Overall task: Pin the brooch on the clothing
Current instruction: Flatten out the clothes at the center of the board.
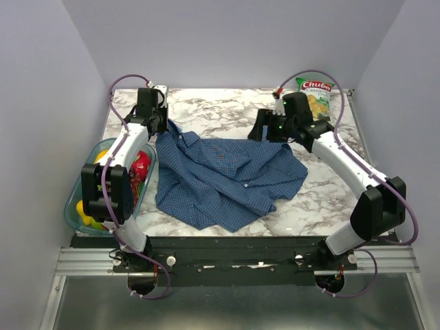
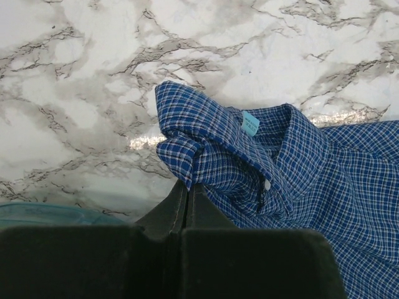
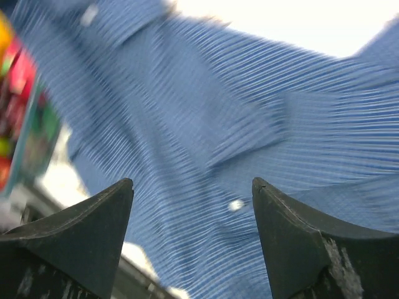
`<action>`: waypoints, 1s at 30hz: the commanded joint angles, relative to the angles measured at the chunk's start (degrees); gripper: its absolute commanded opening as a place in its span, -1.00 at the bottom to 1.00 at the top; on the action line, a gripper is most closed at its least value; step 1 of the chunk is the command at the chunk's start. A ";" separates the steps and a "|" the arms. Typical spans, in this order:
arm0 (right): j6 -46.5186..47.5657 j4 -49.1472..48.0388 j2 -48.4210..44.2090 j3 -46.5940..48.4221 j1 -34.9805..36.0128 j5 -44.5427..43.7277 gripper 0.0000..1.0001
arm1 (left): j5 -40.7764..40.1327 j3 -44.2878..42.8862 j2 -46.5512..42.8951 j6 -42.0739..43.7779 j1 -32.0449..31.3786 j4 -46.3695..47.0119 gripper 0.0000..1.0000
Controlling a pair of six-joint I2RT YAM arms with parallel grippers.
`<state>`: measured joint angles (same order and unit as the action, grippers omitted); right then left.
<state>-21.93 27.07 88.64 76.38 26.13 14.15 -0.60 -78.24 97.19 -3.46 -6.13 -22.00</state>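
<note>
The clothing, a blue checked shirt, lies crumpled in the middle of the marble table. My left gripper is at the shirt's far left corner. In the left wrist view it is shut, with the folded collar pinched at its fingertips and the light-blue neck label just beyond. My right gripper hovers over the shirt's far right edge. Seen from the right wrist, it stands open above blurred blue fabric, with a white button and nothing else between the fingers. The brooch is out of view.
A clear bin of colourful items stands at the table's left edge, next to the left arm; the right wrist view shows it as a blur. A green chips bag lies at the back right corner, behind the right arm.
</note>
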 commanded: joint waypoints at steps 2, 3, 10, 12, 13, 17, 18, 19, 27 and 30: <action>4.78 6.21 5.83 6.66 -7.14 -10.44 0.69 | 2.10 -1.22 -1.12 -0.32 -0.20 0.64 -1.00; 5.66 7.37 7.32 8.07 -7.49 -12.46 0.69 | 2.01 -1.22 -1.21 -0.23 -0.20 0.55 -1.00; 8.22 11.86 19.19 17.57 -10.48 -22.93 0.70 | 2.01 -1.65 -1.21 -0.23 -0.20 0.20 -1.00; 7.96 12.30 21.39 18.01 -10.84 -24.34 0.69 | 2.44 -1.83 -1.21 -0.58 -0.20 0.29 -1.00; 7.96 12.39 22.01 17.93 -11.10 -25.22 0.69 | 2.88 -1.74 -1.21 -0.84 -0.20 0.20 -1.00; 7.52 11.52 24.03 16.52 -11.36 -24.53 0.68 | 3.41 -1.92 -1.21 -1.11 -0.20 0.29 -1.00; 7.61 11.08 24.56 16.17 -11.36 -24.00 0.65 | 3.50 -1.83 -1.21 -1.19 -0.20 0.29 -1.00; 7.61 10.73 24.82 15.56 -11.36 -23.13 0.61 | 3.59 -1.83 -1.21 -1.11 -0.20 0.29 -1.00; 7.43 8.61 27.46 16.08 -12.15 -19.08 0.22 | 3.68 -1.83 -1.12 -1.11 -0.20 0.29 -1.00; 7.43 8.61 28.25 16.34 -12.59 -18.46 0.05 | 3.68 -1.83 -1.21 -1.02 -0.20 0.29 -1.00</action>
<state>-14.90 36.51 114.91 92.29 14.44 -6.31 1.98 -78.32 97.19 -4.29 -6.13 -22.04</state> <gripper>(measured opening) 0.557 0.012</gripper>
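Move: The right hand, empty and open, hangs over the middle of the shirt; the folded right part of the clothing that it goes for lies about 10 cm ahead, 13 cm to its right and some 15 cm below. A white shirt button lies roughly 8 cm back and 2 cm left of this hand, the chip bag about 26 cm ahead and 28 cm right, both near table height. From the left hand, still pinching the collar end, that fold lies some 44 cm right, 2 cm ahead and 10 cm lower. The right hand first sweeps right and forward, about 13 cm right and 10 cm out, from above the middle of the shirt to its folded right part, then drops nearly straight down onto or close over the fold, some 12 cm in all, while the wrist swings round clockwise by about 20 degrees and the fingers, wide open until late, tip steeper and begin to close around the fold's edge. The left hand stays put with its shut fingers keeping their pinch on the collar end, so that side of the shirt is held. ##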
